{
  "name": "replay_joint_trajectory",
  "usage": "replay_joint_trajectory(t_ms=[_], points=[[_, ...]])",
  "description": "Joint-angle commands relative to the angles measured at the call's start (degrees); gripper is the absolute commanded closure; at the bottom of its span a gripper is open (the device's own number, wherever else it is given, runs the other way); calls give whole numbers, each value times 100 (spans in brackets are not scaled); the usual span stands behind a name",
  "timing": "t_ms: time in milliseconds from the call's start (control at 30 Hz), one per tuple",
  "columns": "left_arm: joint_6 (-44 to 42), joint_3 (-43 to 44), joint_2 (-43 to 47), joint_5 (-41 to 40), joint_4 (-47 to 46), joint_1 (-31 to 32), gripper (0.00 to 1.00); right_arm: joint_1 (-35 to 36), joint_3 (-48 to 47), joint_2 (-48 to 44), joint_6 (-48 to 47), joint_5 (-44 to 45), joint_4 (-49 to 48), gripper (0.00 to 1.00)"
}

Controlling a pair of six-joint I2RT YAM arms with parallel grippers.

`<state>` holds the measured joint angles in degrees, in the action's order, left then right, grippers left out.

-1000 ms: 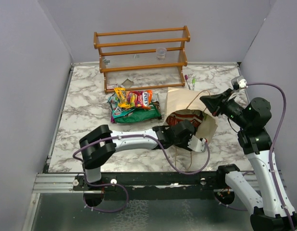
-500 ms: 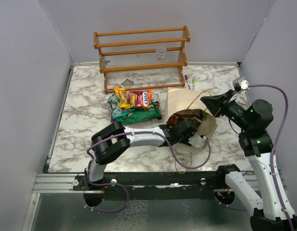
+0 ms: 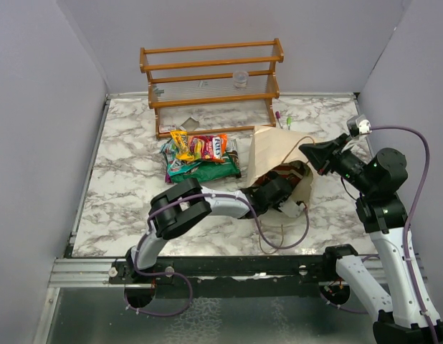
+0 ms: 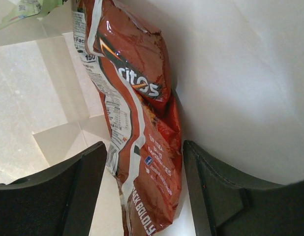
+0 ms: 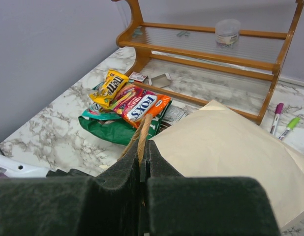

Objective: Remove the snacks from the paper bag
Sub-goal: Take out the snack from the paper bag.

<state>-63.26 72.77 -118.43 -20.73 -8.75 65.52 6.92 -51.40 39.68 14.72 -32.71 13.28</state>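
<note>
The cream paper bag (image 3: 275, 150) lies on its side with its mouth toward the arms. My right gripper (image 5: 144, 147) is shut on its tan loop handle (image 5: 143, 129) and holds the upper wall up. My left gripper (image 3: 282, 195) is inside the mouth. In the left wrist view it (image 4: 144, 196) stands open, its dark fingers (image 4: 68, 191) either side of a red-brown chip packet (image 4: 137, 118) lying on the bag's floor, with almost no gap on either side. Several other snacks (image 3: 200, 158) are piled on the marble left of the bag, with a dark green packet (image 5: 110, 129) at the bottom.
A wooden slatted rack (image 3: 211, 82) stands at the back with a small clear cup (image 3: 240, 77) on it. Two pens (image 5: 285, 118) lie by the rack's right foot behind the bag. Grey walls close in both sides. A cable loops near the bag mouth (image 3: 282, 240).
My left arm has pushed forward, carrying its gripper from the bag's mouth deeper inside. The right gripper shifted slightly right and still holds the handle; the bag's upper wall now covers more of the opening.
</note>
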Motion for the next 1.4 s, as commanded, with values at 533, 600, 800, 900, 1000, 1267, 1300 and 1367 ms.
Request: replay_joint_trajectory(t_ms=[533, 600, 800, 900, 1000, 1267, 1300, 1367], points=[[-1493, 140, -50, -155, -2733, -357, 94, 20, -329, -171, -221, 215, 165, 98], [-1314, 4, 244, -166, -2633, -273, 96, 20, -319, -182, -241, 233, 187, 98], [-378, -328, 1062, -95, -1658, -2, 100, 20, -366, -211, -378, 380, 312, 98], [243, -489, 1528, 102, -1217, 55, 100, 20, -380, -216, -409, 416, 310, 98], [625, -666, 1997, 271, -748, 127, 100, 20, -380, -196, -410, 405, 298, 98], [1980, -864, 3574, 934, 390, 523, 100, 20, -351, -142, -414, 413, 249, 98], [2241, -870, 3827, 1179, 490, 539, 100, 20, -345, -130, -410, 410, 246, 98], [2670, -907, 4311, 1487, 548, 570, 100, 20, -340, -117, -419, 401, 250, 98]])
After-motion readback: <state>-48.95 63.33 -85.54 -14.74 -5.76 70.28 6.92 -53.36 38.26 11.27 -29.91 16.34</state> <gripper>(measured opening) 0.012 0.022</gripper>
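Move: My left hand is already inside the paper bag, fingers open. The red Doritos snack lies about 8 cm ahead of it and some 3 cm to the right, roughly level with the fingers. The pile of snacks already taken out sits on the table around 25 cm to the left of this hand and 7 cm farther out. From my right hand, shut on the bag's handle, the Doritos snack is about 10 cm ahead, 2 cm left and 28 cm below. I push my left hand some 7 cm deeper into the paper bag, fingertips tilting up as the fingers close and pinch the near part of the Doritos snack. Still pinching, I pull it back about 15 cm and up 18 cm towards the bag's mouth, drifting a little left and rolling the hand's left side down some 30 degrees. My right hand keeps hold of the handle nearly in place. ##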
